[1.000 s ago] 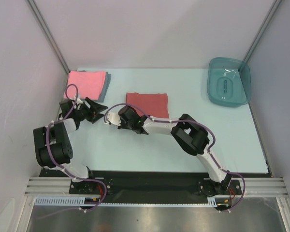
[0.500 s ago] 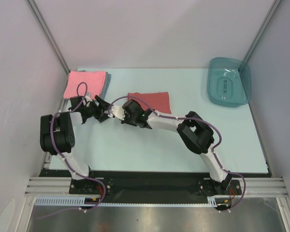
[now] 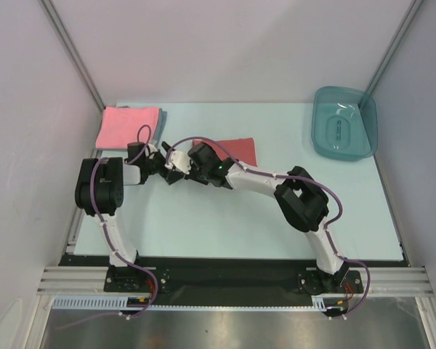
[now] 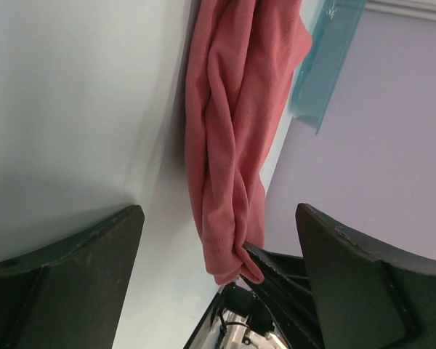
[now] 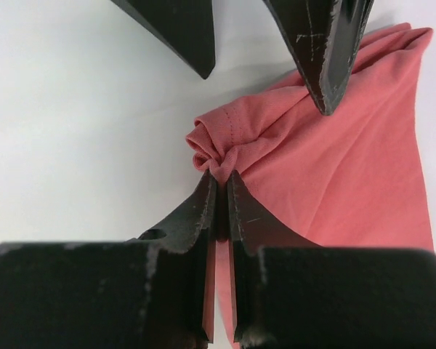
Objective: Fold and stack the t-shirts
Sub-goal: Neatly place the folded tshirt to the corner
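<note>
In the right wrist view my right gripper (image 5: 221, 178) is shut on a bunched corner of the brick-red t-shirt (image 5: 349, 167), which trails away over the table. My left gripper (image 4: 219, 209) is open wide, its jaws on either side of that same corner without touching the cloth (image 4: 225, 131). From above, the two grippers meet tip to tip, left (image 3: 166, 166) and right (image 3: 176, 173), with the red t-shirt (image 3: 241, 149) partly hidden behind the right arm. A pink folded t-shirt (image 3: 127, 125) lies on a grey-blue one (image 3: 160, 121) at the back left.
A teal translucent tub (image 3: 344, 122) stands at the back right corner. Grey walls close in the table (image 3: 225, 225) on the left, back and right. The right arm's elbow (image 3: 303, 206) hangs over the right side of the table.
My left arm swung right to the red t-shirt's corner and its jaws opened wider. My right gripper kept hold of the corner and shifted slightly back, pulling the cloth askew.
</note>
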`<state>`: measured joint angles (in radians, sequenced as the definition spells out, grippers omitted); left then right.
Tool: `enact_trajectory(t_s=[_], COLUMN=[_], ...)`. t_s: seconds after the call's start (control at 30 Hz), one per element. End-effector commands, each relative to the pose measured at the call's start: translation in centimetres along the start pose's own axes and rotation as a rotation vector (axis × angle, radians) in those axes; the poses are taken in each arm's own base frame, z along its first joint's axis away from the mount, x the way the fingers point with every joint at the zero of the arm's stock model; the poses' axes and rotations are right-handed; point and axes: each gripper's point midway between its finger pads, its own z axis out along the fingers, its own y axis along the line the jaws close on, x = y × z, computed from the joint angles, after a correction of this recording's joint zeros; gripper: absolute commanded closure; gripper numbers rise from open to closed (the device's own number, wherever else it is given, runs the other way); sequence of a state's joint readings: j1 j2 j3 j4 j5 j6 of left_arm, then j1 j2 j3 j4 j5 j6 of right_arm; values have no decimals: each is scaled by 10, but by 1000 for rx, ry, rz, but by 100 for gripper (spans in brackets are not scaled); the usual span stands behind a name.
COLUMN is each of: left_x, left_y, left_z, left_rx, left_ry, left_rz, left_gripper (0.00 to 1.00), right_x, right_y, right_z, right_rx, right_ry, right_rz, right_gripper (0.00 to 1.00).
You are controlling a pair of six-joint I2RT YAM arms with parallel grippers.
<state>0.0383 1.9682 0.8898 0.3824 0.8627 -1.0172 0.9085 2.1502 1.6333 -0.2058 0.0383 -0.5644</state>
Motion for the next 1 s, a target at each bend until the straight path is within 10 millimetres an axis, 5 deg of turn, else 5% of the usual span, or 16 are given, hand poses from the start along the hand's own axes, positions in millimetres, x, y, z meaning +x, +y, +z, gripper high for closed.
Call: enact_trajectory(t_s=[0.0,0.33,0.53,0.67,0.97], left_x=[-14,-11,17,17,12], left_y=[-12,6,9,-2,5], left_z=[9,28,34,46,59], left_rx=[30,-46,-70,-28,-47], left_ry=[-16,91,134,145,119], left_rz=[39,44,24,35,-3], left_gripper=[7,9,9,9,12], right_x=[-36,-34,-39,-38,-38], right_y=[-24,-31,-34,-33,-33], right_z=[-30,-37,-42,-43,-44], right_rx=[43,47,53,52,53], right_ry=[-94,-102,-114,-111,-112], right_rz=[26,39,44,43,46], right_gripper=[100,100,100,100,100])
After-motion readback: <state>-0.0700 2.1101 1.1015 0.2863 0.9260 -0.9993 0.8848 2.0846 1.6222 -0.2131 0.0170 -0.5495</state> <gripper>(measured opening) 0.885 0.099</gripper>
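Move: The left hand, wide open just above the table, has the raised left edge of the folded t-shirt about 5 cm to its right, 2 cm ahead and roughly level. The corner stack lies some 11 cm ahead, 12 cm left and 4 cm below that hand. The right hand already pinches the t-shirt's near-left part; from it the stack is about 14 cm ahead, 15 cm left and 6 cm down. Open left hand reaches forward, then 5 cm right around the t-shirt's edge as right lifts it 3 cm. ##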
